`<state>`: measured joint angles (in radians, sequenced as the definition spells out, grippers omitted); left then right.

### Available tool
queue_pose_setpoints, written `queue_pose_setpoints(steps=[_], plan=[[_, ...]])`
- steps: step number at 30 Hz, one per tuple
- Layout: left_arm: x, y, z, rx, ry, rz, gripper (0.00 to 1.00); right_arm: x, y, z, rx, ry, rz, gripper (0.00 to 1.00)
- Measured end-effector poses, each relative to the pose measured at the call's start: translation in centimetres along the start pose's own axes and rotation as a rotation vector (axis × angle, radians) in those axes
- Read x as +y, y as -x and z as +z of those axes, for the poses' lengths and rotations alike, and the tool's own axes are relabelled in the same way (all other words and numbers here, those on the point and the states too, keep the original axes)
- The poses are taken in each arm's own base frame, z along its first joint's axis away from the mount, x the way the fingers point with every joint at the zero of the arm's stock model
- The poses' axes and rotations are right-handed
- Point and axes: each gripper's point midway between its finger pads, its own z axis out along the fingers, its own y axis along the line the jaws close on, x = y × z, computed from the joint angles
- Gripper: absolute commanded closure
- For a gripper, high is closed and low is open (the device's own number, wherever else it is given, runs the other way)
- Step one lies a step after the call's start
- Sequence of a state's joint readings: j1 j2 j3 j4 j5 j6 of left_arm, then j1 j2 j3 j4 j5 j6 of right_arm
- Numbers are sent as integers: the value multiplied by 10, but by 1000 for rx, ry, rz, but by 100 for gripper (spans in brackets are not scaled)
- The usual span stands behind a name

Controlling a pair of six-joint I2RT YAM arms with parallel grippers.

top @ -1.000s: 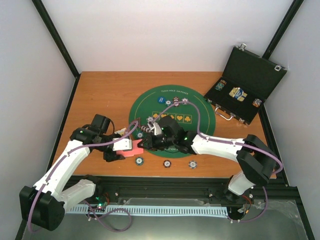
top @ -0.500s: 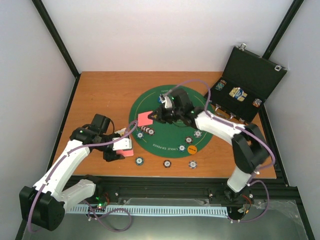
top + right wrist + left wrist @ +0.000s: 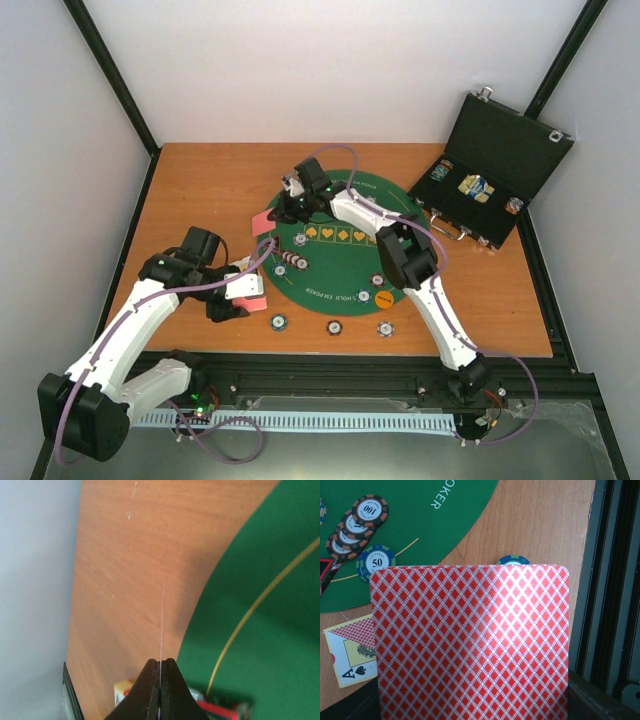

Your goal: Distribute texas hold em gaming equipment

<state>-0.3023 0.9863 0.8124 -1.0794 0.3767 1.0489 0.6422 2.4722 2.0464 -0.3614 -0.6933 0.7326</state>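
Note:
My left gripper (image 3: pixel 240 296) is shut on a stack of red-backed playing cards (image 3: pixel 470 645) that fills the left wrist view and hides its fingers. It hovers over the wood just left of the green mat (image 3: pixel 340 260). My right gripper (image 3: pixel 284 207) reaches to the mat's far-left edge, shut on a single card (image 3: pixel 263 223). In the right wrist view that card shows only as a thin edge-on line (image 3: pixel 162 625). A card box printed with an ace of spades (image 3: pixel 347 655) lies on the wood. A fanned chip stack (image 3: pixel 293 262) lies on the mat.
Single chips lie along the near wood (image 3: pixel 278 322) (image 3: pixel 333 327) (image 3: pixel 384 328). On the mat's near right sit others (image 3: pixel 377 281) and an orange button (image 3: pixel 383 297). An open black case (image 3: pixel 490 185) stands at the far right. White walls close in on both sides.
My right arm swung from beside the left gripper across the mat to its far-left edge, carrying one red-backed card. The left arm and its stack stayed put.

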Motion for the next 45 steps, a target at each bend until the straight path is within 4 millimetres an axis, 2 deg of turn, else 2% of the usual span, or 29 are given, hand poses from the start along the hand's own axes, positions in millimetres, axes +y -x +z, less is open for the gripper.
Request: queue_pose_setpoints(steps=[2,6,9,12,14,16,17,20,26,29,31,33,35,36,37,40,42,45], plan=[[0,0,0,1,-2,-3,46,-5,10,12,3,-4,-3,97],[-2,-1,0,4,-8,-9,46,-14,17,21,10,-18,9,97],[-4,-2,0,8,-14,-12,46,-24,16,20,21,-53,30,88],[-4,-2,0,9,-16,-13,46,-33,17,15,20,-88,33,60],[-4,-2,0,9,-16,-13,46,-39,18,11,19,-114,29,54],[-4,-2,-1,8,-14,-12,46,-45,19,8,17,-139,28,39],[-4,-2,-1,8,-14,-12,46,-47,18,7,17,-151,29,35],[-5,-2,-1,8,-14,-12,46,-49,20,4,13,-170,14,31],[-6,-2,-2,6,-21,-16,47,-47,23,-15,-8,-242,0,30],[-7,-1,-3,4,-23,-22,47,-33,27,-35,-34,-252,-17,30],[-6,0,-4,1,-19,-24,47,-16,24,-52,-50,-242,-30,30],[-5,2,-6,-2,-15,-25,47,-2,15,-71,-65,-227,-41,31],[-5,2,-6,-2,-14,-28,47,13,-3,-91,-80,-204,-48,31],[-5,2,-6,-3,-13,-28,47,8,-26,-98,-71,-196,-34,31],[-5,2,-6,-3,-13,-28,47,25,-29,-111,-89,-175,-51,30],[-5,2,-6,-2,-15,-29,47,42,-69,-133,-119,-110,-67,30],[-5,2,-6,-2,-15,-30,47,52,-105,-142,-119,-70,-80,30],[-6,2,-7,-4,-14,-30,47,69,-148,-138,-98,-10,-108,29]])
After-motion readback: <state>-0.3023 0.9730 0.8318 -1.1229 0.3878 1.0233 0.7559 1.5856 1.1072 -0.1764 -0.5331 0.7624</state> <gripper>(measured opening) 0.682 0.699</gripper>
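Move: The spot for the red-backed card in my right fingers is on the mat's left edge, about 2 cm left and 1 cm back of that hand, some 5 cm below. The triangular marker lies 7 cm back and 1 cm left; a loose chip 6 cm back, 7 cm right; the blue marker 6 cm ahead, 13 cm right. From my left hand the spot is about 22 cm ahead, 6 cm right, 9 cm down. I ease my right hand down about 4 cm and slightly forward, the card still pinched, tip the left-pointing fingers steeper and open them wide to let go of it just beyond the triangular marker. Then I rise and sweep some 20 cm back and rightward, open-fingered, towards the deck that my left hand keeps holding nearly still. ##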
